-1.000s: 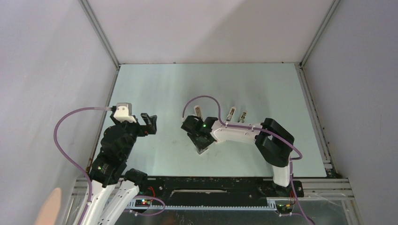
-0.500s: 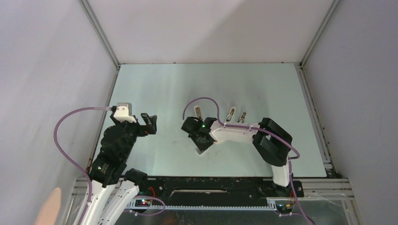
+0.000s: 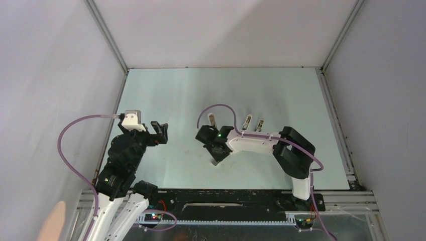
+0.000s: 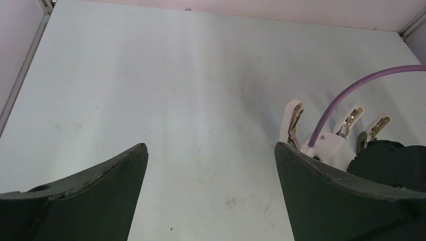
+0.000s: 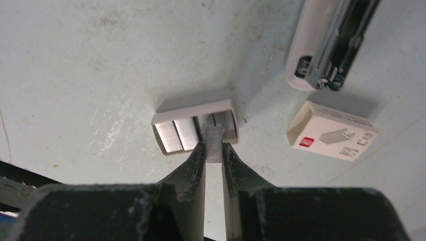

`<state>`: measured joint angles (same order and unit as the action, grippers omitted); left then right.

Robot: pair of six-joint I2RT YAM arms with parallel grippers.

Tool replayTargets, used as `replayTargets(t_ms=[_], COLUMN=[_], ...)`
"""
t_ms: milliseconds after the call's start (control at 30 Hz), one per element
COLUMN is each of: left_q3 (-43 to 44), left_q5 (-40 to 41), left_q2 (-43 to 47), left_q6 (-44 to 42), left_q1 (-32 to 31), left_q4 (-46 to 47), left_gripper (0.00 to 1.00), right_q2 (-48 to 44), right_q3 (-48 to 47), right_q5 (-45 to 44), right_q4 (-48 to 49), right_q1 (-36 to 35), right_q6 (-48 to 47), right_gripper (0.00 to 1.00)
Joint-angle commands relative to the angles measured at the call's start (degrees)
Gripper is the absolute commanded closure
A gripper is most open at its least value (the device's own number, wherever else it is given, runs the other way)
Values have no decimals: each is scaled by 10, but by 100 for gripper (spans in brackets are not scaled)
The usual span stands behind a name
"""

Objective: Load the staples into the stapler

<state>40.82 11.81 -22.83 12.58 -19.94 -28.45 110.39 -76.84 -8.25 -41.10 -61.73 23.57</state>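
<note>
In the right wrist view a small grey tray (image 5: 193, 108) lies on the table with silver strips of staples in it. My right gripper (image 5: 214, 146) is shut on one strip of staples (image 5: 214, 134), a finger pressing each side of it at the tray's near edge. An open whitish stapler (image 5: 326, 42) lies beyond, at the upper right. From above, the right gripper (image 3: 217, 152) points down over the tray (image 3: 216, 162) at the table's middle. My left gripper (image 4: 210, 146) hangs open over bare table at the left (image 3: 160, 131), holding nothing.
A white printed staple box (image 5: 331, 131) lies just right of the tray. Three whitish elongated stapler pieces (image 3: 213, 119) (image 3: 247, 122) (image 3: 259, 124) lie in a row behind the right wrist. A purple cable (image 3: 216, 106) arches over them. Enclosure walls border the table.
The right gripper's fingers have closed inward onto the staple strip, and the wrist has shifted slightly. The left arm has not moved.
</note>
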Motion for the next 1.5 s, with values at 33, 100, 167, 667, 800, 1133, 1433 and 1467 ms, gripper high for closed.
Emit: replayTargets(t_ms=[33, 100, 167, 667, 800, 1133, 1433, 1467], left_q3=[-1, -1, -1, 0, 0, 0, 0, 0], left_q5=[-3, -2, -1, 0, 0, -1, 0, 0], left_q2=[-2, -3, -4, -8, -8, -8, -7, -7], left_q6=[2, 2, 2, 2, 1, 1, 1, 1], left_q1=[6, 6, 6, 6, 6, 6, 6, 6], left_q4=[11, 11, 11, 12, 13, 12, 11, 10], left_gripper=[0, 0, 0, 0, 0, 0, 0, 0], right_q2=[-69, -87, -102, -99, -99, -95, -69, -66], right_q3=[26, 43, 63, 149, 148, 146, 125, 124], right_q5=[-31, -36, -37, -13, -2, 38, 36, 36], right_q4=[-8, -4, 4, 48, 45, 49, 36, 35], right_q1=[8, 12, 15, 23, 29, 53, 60, 60], right_q6=[10, 15, 18, 33, 31, 32, 42, 42], right_gripper=[90, 90, 90, 86, 76, 62, 63, 63])
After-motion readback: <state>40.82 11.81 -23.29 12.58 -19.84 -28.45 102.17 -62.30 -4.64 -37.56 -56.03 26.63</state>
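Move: The staple strip is already pinched in the right fingers, right over the staple tray, whose middle lies about 2 cm below them. The bare table spot it is taken to is about 6 cm to the right, 1 cm back and 2 cm below. The white staple box lies roughly 8 cm right and 3 cm ahead, and the opened stapler's middle some 13 cm straight ahead. That spot is about 27 cm right of the left hand, 5 cm back and 26 cm below. The staple strip is carried out of the tray by the right hand, up about 2 cm and then some 6 cm to the right, down and slightly back, to the bare table just behind the staple box. There the fingers open to let go of it, then sink a touch lower around it while the wrist turns slightly clockwise. ##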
